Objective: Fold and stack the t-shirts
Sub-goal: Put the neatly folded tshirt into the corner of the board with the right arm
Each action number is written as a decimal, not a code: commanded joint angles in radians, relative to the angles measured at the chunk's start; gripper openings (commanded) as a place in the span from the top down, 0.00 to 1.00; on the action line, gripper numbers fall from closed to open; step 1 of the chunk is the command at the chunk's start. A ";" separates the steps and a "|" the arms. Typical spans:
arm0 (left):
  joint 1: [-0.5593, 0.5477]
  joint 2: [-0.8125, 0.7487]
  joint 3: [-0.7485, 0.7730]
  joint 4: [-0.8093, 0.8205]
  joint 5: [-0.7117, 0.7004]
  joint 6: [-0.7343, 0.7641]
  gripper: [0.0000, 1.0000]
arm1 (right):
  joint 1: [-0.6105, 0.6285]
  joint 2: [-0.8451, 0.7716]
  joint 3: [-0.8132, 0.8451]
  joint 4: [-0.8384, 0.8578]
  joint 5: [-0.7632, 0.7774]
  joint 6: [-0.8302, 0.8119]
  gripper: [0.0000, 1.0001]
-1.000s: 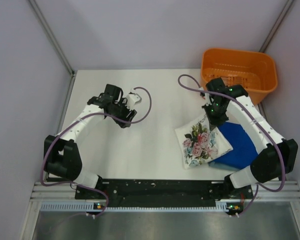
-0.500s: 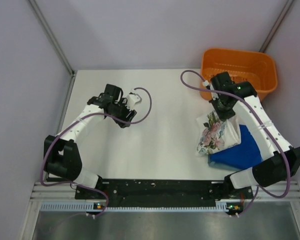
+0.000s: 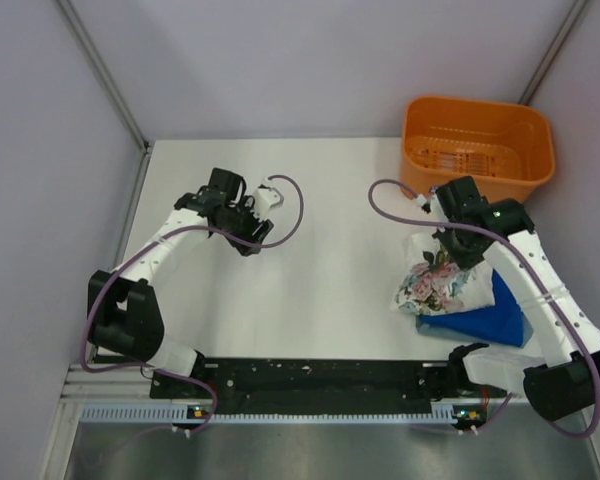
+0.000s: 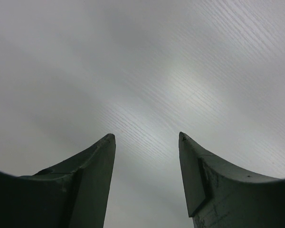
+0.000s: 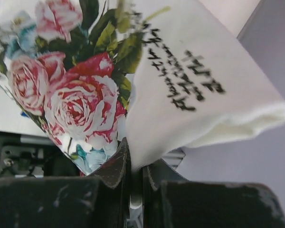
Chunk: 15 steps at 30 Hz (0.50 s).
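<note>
The white t-shirt with pink roses and dark lettering (image 3: 435, 282) hangs bunched from my right gripper (image 3: 458, 256), which is shut on a fold of it (image 5: 147, 128). It droops over the left edge of the blue t-shirt (image 3: 490, 322), which lies on the table at the right front. In the right wrist view the floral cloth (image 5: 80, 95) fills the frame above the pinched jaws. Far off at the left, my left gripper (image 3: 250, 242) stands open over bare table with nothing between its fingers (image 4: 92, 166).
An orange plastic basket (image 3: 477, 140) stands at the back right corner, just behind the right arm. Purple cables loop from both wrists. The white table (image 3: 320, 250) is walled on three sides, with the arm bases along its near edge.
My right gripper has lifted the floral shirt higher and carried it right. The shirt was already hanging. The left arm has not moved.
</note>
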 commanded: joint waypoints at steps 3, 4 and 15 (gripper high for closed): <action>0.002 -0.014 0.022 -0.001 0.048 0.007 0.40 | -0.094 -0.043 -0.121 -0.018 0.082 -0.153 1.00; 0.000 -0.014 0.025 -0.003 0.051 0.004 0.40 | -0.117 -0.048 -0.144 0.037 0.090 -0.181 1.00; 0.000 -0.028 0.023 -0.010 0.081 0.003 0.39 | -0.207 -0.121 -0.472 0.585 0.210 -0.287 0.34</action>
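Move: The right hand keeps one edge of the folded t-shirt pinched; its printed body hangs about 4 cm left of the fingers and 9 cm below, level front to back. The blue stack on the board is roughly 18 cm below, 3 cm to the right and 2 cm back; the orange bin stands some 33 cm ahead and 9 cm right. From the left hand, the stack is about 46 cm right, 9 cm back and 9 cm lower. Still pinching the t-shirt at first, the right hand brings it down and rightwards onto the blue stack, about 8 cm down and 6 cm right, with a brief dip back and forward again. The fingertips swing some 10 degrees to the right, and only at the very end do the fingers open, to nearly half their range, to let the shirt's edge go. ##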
